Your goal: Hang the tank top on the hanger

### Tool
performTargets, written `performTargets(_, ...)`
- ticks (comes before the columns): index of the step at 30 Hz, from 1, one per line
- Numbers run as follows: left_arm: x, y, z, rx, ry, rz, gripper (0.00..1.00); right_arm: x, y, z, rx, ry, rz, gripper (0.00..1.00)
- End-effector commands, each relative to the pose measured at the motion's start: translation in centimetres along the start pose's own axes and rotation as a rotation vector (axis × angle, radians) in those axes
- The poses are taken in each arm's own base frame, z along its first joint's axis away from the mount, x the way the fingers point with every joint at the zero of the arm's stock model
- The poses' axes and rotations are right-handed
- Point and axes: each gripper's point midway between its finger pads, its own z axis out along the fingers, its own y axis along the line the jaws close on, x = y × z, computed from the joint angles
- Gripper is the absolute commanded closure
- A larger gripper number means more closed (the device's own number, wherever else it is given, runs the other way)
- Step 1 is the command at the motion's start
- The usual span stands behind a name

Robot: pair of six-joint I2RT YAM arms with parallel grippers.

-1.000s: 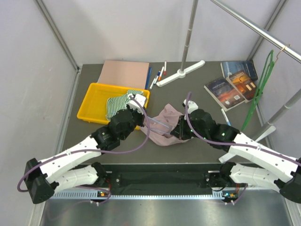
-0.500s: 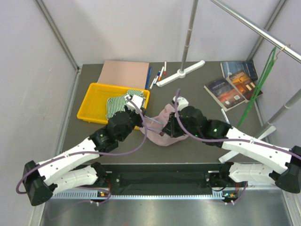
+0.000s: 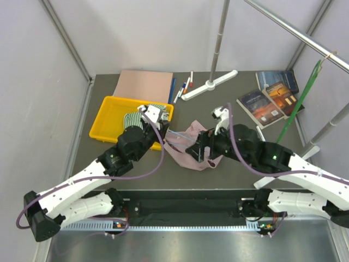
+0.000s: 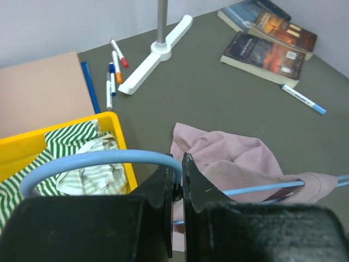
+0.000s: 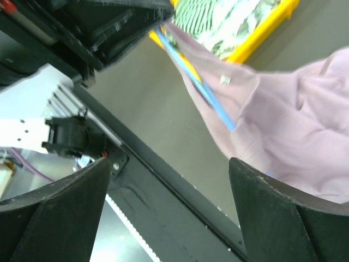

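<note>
The pink tank top hangs in folds over the thin light-blue hanger at the middle of the table. My left gripper is shut on the hanger where the hook curves, holding it above the tabletop. In the left wrist view my left gripper pinches the wire, and one wire arm runs right through the tank top. My right gripper stands open at the cloth. In the right wrist view my right gripper has wide jaws with nothing between them, the tank top and hanger above.
A yellow tray at the left holds a green-and-white striped cloth. Behind it lie a pink board and markers. A rack foot, books, a blue pen and a hanging green hanger stand right.
My right gripper has opened and let go of the tank top, drawing back a little. My left gripper has lifted the hanger up a little.
</note>
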Motion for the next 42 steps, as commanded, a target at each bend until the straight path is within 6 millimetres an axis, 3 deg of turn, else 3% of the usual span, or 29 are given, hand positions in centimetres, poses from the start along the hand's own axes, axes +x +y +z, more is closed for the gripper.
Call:
performTargets(1,-4.0,-2.1,-1.1,0.131,-0.089,-0.044,1.0,-2.8,-0.3,-2.7,0.027,-0.096,-0.053,0.11)
performTargets(7,-4.6,-3.5,-1.8,0.212,-0.085,-0.041,1.0,-2.2,-1.3,-2.8,0.035,-0.079,-0.199,0.13)
performTargets(12,-5.3,-4.1,-2.3,0.255,-0.101,-0.049,1.0,0.6,-2.0,-1.5,0.025,0.023,-0.298,0.2)
performTargets(19,-5.0,-4.7,-2.4,0.283,-0.07,-0.037,1.0,3.3,-1.1,-0.3,-0.083,0.103,-0.361,0.32)
performTargets(23,-5.1,-4.8,-2.2,0.29,-0.057,-0.016,1.0,4.3,-1.3,0.0,-0.096,0.137,-0.388,0.53)
performTargets(24,-5.2,-4.9,-2.3,0.295,-0.053,-0.014,1.0,4.6,-1.3,0.1,-0.1,0.143,-0.392,0.7)
performTargets(27,-5.2,-5.1,-2.1,0.304,-0.047,-0.008,1.0,4.7,-1.0,0.3,-0.12,0.129,-0.388,1.0)
performTargets(30,-4.9,-5.2,-1.7,0.299,-0.037,-0.006,1.0,4.2,-1.1,0.5,-0.093,0.1,-0.362,1.0)
performTargets(31,-5.0,-5.0,-1.5,0.286,-0.033,-0.007,0.97,4.0,-1.4,0.6,-0.075,0.095,-0.35,1.0)
performTargets(33,-4.6,-5.0,-1.1,0.283,-0.013,0.001,0.76,3.1,-2.0,0.6,-0.013,0.061,-0.307,1.0)
performTargets(34,-4.8,-5.2,-1.1,0.289,-0.014,0.001,0.48,2.9,-2.3,0.6,0.011,0.051,-0.29,1.0)
performTargets(37,-4.9,-5.4,-0.9,0.294,-0.005,-0.013,0.04,1.8,-3.3,0.3,0.091,0.003,-0.222,1.0)
performTargets(42,-5.3,-5.4,-0.9,0.293,-0.01,-0.003,0.01,-0.2,-4.6,-1.0,0.189,-0.089,-0.137,1.0)
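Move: The hanger's near end, with the tank top strap over it, lies about 5 cm below the open right hand, 1 cm ahead and 2 cm to its right. From the left hand, shut on the hanger at its hook, that end is some 13 cm right, 8 cm back and 4 cm lower. The tank top's body sags about 4 cm ahead of the right hand and 14 cm below; the yellow box stands roughly 30 cm left of it, 14 cm farther out, 20 cm down. The right hand sinks some 5 cm and pinches hanger and strap; the left shifts back-right, then lets go. ##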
